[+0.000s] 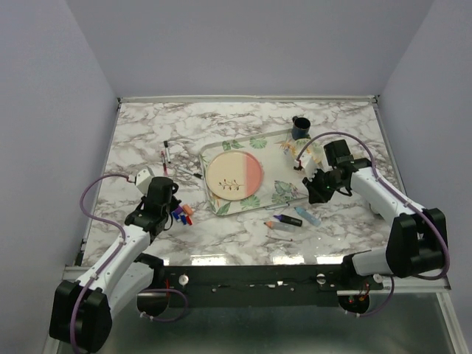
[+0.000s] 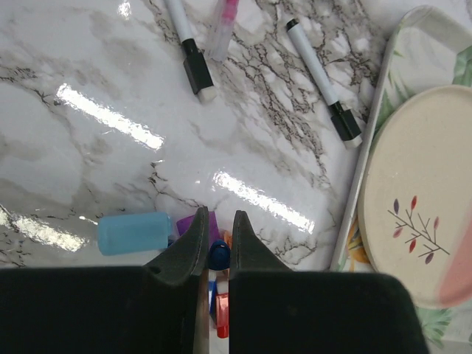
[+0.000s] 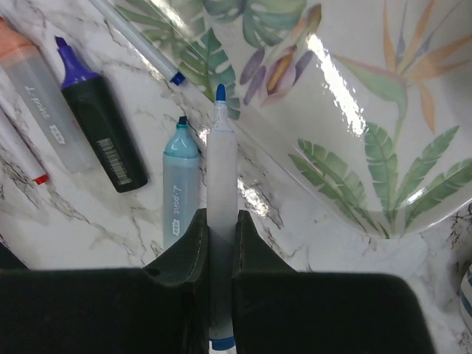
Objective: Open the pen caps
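My left gripper (image 2: 219, 214) is shut on a small blue pen cap (image 2: 218, 254), which sits between its fingers just above the table. Beside it lie loose pen caps: a light-blue one (image 2: 135, 232), a purple one (image 2: 186, 223) and a red one (image 2: 222, 317). From above, this pile (image 1: 184, 214) sits at the left gripper (image 1: 174, 212). My right gripper (image 3: 219, 215) is shut on a white-barrelled pen (image 3: 221, 169) whose blue tip is bare and points at the tray. In the top view the right gripper (image 1: 315, 184) hovers at the tray's right end.
A leaf-patterned tray (image 1: 214, 147) holds a cream and pink plate (image 1: 234, 175). Uncapped light-blue (image 3: 180, 184), purple-tipped (image 3: 103, 118) and orange (image 3: 37, 103) highlighters lie below the right gripper. Two black-capped pens (image 2: 193, 63) (image 2: 324, 81) and a pink pen (image 2: 223, 22) lie left of the tray. A dark mug (image 1: 300, 127) stands behind it.
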Available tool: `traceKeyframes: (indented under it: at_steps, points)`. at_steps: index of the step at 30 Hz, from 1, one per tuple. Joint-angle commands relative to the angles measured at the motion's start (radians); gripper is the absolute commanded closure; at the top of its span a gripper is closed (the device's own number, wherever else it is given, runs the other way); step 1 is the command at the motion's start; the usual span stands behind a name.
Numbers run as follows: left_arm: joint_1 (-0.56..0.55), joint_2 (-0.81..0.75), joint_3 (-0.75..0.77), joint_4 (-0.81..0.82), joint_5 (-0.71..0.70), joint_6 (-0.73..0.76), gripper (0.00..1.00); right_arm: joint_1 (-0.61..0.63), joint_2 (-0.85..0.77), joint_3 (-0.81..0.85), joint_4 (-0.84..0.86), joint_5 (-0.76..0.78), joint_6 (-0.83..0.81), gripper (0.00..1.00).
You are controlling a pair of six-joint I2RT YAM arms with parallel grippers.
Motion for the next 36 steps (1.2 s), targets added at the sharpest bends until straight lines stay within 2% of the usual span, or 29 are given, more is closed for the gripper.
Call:
traceKeyframes:
  at_steps: [1, 6, 19, 26, 36]
  points:
    - [0.05, -0.001, -0.006, 0.065, 0.083, 0.017, 1.0, -0.038, 0.082, 0.003, -0.044, 0.038, -0.001, 0.88]
    - [0.078, 0.048, -0.019, 0.08, 0.088, 0.0, 0.99, -0.042, 0.149, 0.007, -0.073, 0.043, -0.009, 0.86]
    - [0.134, 0.06, -0.034, 0.105, 0.089, -0.026, 0.93, -0.059, 0.145, -0.01, -0.128, -0.02, -0.076, 0.78]
    - [0.16, 0.079, -0.039, 0.123, 0.109, -0.032, 0.89, -0.059, 0.174, -0.016, -0.101, 0.024, -0.05, 0.64]
    - [0.191, 0.125, -0.048, 0.161, 0.127, -0.041, 0.87, -0.059, 0.168, -0.015, -0.09, 0.03, -0.039, 0.6]
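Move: The right hand holds the uncapped blue-tipped pen about 6 cm above bare table. The light-blue highlighter it will lie beside is some 3 cm back, 2 cm left and 5 cm below; the purple-tipped highlighter lies about 5 cm back and 8 cm left. The left hand, with a dark-blue cap, has the purple cap 2 cm left, level fore and aft, and 5 cm below; the light-blue cap sits 3 cm back, 6 cm left, and the orange cap 2 cm right, straight alongside. The right hand lays the pen on the table next to the light-blue highlighter, sinking about 4 cm while easing back and right, then opens its fingers off the barrel, draws back towards the pen's tail and tips some 15 degrees, fingertips swinging back. The left hand keeps its pinch on the dark-blue cap and creeps left, down and a little forward over the loose caps. ##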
